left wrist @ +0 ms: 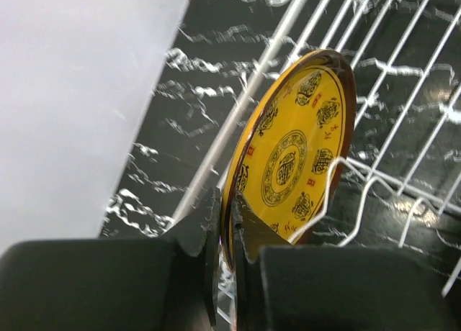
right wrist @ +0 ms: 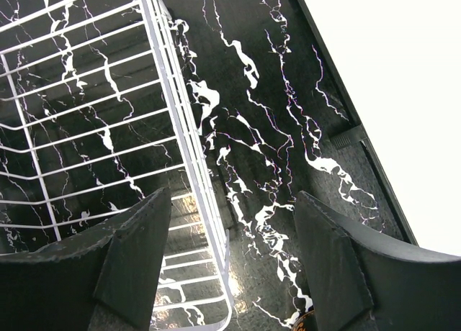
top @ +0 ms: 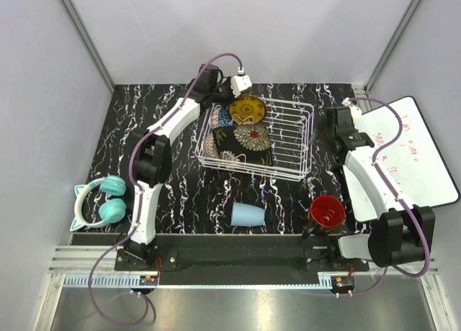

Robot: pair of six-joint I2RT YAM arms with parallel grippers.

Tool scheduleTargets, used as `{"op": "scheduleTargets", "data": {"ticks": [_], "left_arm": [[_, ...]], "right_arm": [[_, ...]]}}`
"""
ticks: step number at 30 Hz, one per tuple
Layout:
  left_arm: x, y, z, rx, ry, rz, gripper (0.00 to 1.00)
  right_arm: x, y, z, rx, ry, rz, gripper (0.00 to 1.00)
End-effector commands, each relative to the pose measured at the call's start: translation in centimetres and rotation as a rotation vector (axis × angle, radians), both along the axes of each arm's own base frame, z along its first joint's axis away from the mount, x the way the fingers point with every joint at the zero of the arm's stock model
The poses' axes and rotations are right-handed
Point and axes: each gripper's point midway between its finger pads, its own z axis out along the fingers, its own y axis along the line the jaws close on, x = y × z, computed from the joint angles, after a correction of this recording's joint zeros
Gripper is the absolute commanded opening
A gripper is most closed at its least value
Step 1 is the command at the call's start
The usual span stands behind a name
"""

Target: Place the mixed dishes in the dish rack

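Observation:
The white wire dish rack stands mid-table. My left gripper is shut on the rim of the yellow ornate plate, which stands on edge at the rack's back left corner. In the left wrist view the plate rises from between the closed fingers, behind a tine. The black square floral plate and a blue patterned bowl lie in the rack. The light-blue cup lies on its side near the front. The red-inside mug stands front right. My right gripper is open and holds nothing, just right of the rack.
Teal headphones lie at the front left. A whiteboard covers the right side; in the right wrist view its edge runs past the rack's side wire. Grey walls close off the back and both sides.

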Motion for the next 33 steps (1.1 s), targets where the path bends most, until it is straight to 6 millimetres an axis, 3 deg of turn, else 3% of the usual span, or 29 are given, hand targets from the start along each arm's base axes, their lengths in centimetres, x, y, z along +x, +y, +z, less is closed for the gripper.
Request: {"op": "scheduleTargets", "data": {"ticks": [1,9,12,14,16,19,25,26,27,28,33], "left_arm": [[-0.4,0.3,2.1,-0.010,-0.056,-0.023,0.00],[-0.9,1.8,-0.2,0.067,-0.050,-0.034,0.00],[-0.9,2.1,-0.8,0.074,-0.027,-0.010,0.07],[-0.5,2.3,-1.0,0.079,-0.014,0.013,0.24],[-0.3,2.5,-1.1,0.075,0.005,0.044,0.51],[0.1,2.7,-0.1,0.063,-0.010,0.058,0.83],[0.6,2.8,1.4,0.047,-0.036,0.071,0.86],[0.7,2.8,1.8,0.040,-0.045,0.075,0.89],[0.9,2.8,2.6,0.027,-0.057,0.082,0.99],[1.1,2.9,3.2,0.018,-0.067,0.095,0.99],[2.3,4.1,9.9,-0.078,-0.166,0.166,0.99]], "right_arm": [[0.7,-0.2,1.1,0.004,-0.046,-0.015,0.76],[0.9,0.1,0.8,0.017,-0.034,-0.012,0.76],[1.0,0.1,0.8,0.019,-0.035,-0.012,0.76],[0.9,0.1,0.7,0.022,-0.029,-0.011,0.76],[0.8,0.0,0.8,0.020,-0.030,-0.012,0.76],[0.7,0.0,0.8,0.020,-0.032,-0.014,0.76],[0.6,0.0,1.0,0.024,-0.036,-0.015,0.76],[0.6,0.0,1.0,0.023,-0.037,-0.016,0.76],[0.6,-0.1,1.1,0.020,-0.039,-0.015,0.77],[0.6,0.0,1.2,0.019,-0.039,-0.012,0.77],[1.0,-0.1,1.3,0.004,-0.037,-0.006,0.79]]}}
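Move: The left hand already pinches the yellow plate by its upper left rim. The slot it is going into in the dish rack lies about 4 cm to the hand's right, 4 cm back and 7 cm below. The blue bowl stands some 3 cm left and 6 cm back of the hand, the square flower plate roughly 5 cm right and 15 cm back, both about 8 cm lower. From the idle right hand, that slot is about 27 cm left, 14 cm ahead and 8 cm down. Downward first, the left hand lowers the held yellow plate about 4 cm into the rack among the wire prongs at its far left, drifting a couple of centimetres left with only a slight wrist turn. There the fingers spread from nearly shut to wide open, letting go of the rim, and the empty hand starts back up by some 2 cm. ##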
